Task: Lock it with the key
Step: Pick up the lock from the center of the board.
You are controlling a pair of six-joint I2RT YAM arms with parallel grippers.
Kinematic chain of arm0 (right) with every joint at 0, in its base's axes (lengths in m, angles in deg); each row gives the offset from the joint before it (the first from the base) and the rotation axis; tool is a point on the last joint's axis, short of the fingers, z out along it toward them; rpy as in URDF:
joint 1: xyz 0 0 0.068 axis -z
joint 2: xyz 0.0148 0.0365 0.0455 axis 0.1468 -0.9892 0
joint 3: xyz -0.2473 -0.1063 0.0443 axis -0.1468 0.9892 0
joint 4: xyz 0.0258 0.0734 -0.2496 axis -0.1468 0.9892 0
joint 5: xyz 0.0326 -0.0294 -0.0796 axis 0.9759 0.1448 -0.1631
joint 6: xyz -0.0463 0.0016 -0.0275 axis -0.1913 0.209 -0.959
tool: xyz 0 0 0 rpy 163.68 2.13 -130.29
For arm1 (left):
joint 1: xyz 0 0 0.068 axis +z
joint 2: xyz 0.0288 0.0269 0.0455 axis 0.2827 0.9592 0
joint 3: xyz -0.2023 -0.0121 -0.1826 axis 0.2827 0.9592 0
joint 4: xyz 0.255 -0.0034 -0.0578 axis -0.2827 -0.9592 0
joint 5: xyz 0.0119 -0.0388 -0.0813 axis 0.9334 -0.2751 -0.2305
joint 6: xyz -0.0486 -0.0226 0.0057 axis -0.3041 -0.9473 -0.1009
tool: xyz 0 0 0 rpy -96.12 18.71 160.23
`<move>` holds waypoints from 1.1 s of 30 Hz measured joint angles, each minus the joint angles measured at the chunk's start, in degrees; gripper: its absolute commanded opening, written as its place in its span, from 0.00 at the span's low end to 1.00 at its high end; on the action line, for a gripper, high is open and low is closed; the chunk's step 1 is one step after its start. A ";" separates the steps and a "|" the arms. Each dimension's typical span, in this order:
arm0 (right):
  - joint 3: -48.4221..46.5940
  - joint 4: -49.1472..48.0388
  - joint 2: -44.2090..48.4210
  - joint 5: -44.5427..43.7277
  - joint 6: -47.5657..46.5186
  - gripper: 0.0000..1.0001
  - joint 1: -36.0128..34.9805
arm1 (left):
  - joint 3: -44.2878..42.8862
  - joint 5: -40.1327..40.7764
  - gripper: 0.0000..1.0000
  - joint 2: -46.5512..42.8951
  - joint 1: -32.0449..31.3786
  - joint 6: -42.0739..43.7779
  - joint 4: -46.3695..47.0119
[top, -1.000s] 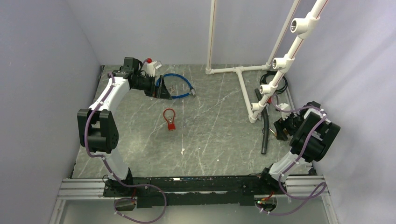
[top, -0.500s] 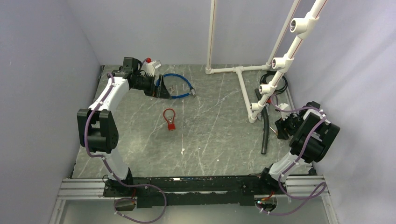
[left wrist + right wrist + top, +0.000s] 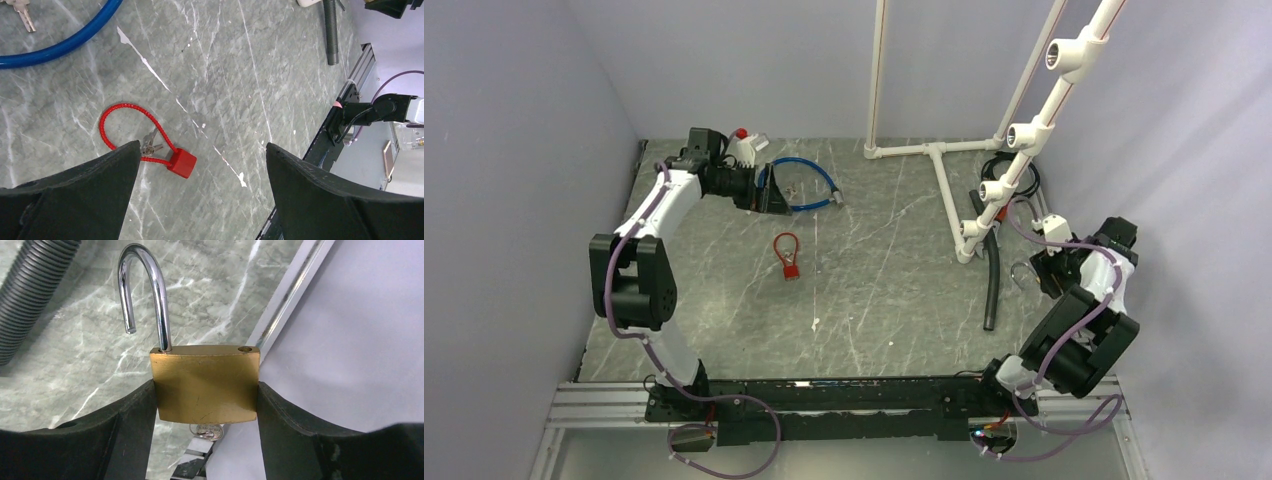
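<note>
A brass padlock (image 3: 205, 385) with its steel shackle swung open sits between the fingers of my right gripper (image 3: 206, 385), which is shut on its body. A silver key head (image 3: 209, 431) pokes out under the padlock. From above, that gripper (image 3: 1036, 268) is at the table's right edge. The key (image 3: 20, 11), tiny and silver, lies inside the blue cable loop (image 3: 60, 42) at the back left. My left gripper (image 3: 776, 192) hangs open beside that loop, holding nothing. In the left wrist view its jaws (image 3: 202, 145) frame the body of a red cable lock.
A red cable lock (image 3: 787, 255) with small keys (image 3: 150, 145) lies mid-table. A white pipe frame (image 3: 944, 160) rises at the back right, with a black ribbed hose (image 3: 991, 285) on the table beside it. A white and red part is mounted on the left gripper.
My right jaws have narrowed onto the brass padlock, and the right arm has shifted, its wrist now higher and further right. The left arm has not moved.
</note>
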 measured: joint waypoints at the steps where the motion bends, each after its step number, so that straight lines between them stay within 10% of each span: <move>1: -0.22 0.55 0.96 0.46 0.07 0.37 0.22 | 0.52 0.00 0.99 -0.37 0.02 -0.22 0.17; 16: -2.62 23.30 9.18 12.04 -8.41 0.34 0.42 | 5.27 0.04 0.99 -5.99 0.02 -2.95 5.77; 33: 4.02 18.99 11.17 14.64 4.02 0.34 -34.03 | 11.91 -6.97 0.95 -10.69 -0.39 -8.35 10.54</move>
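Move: The right hand, already gripping the open brass padlock, has the middle of the board about 50 cm to its left, 6 cm ahead and 8 cm below. In the way lies the black hose, its middle roughly 10 cm left and 5 cm ahead; the foot of the white frame stands 17 cm left and 9 cm ahead. From the left hand, that middle is about 10 cm right, 11 cm back and 18 cm down. Keeping its pinch on the brass padlock's body, the right hand carries it over the black hose towards the board's middle: some 22 cm left and a little back, lifting slightly before dipping again, while the wrist swings about 35 degrees counter-clockwise and its left side rolls up. The left hand, empty and open, draws back about 4 cm and rises 3 cm, mostly at the end. ##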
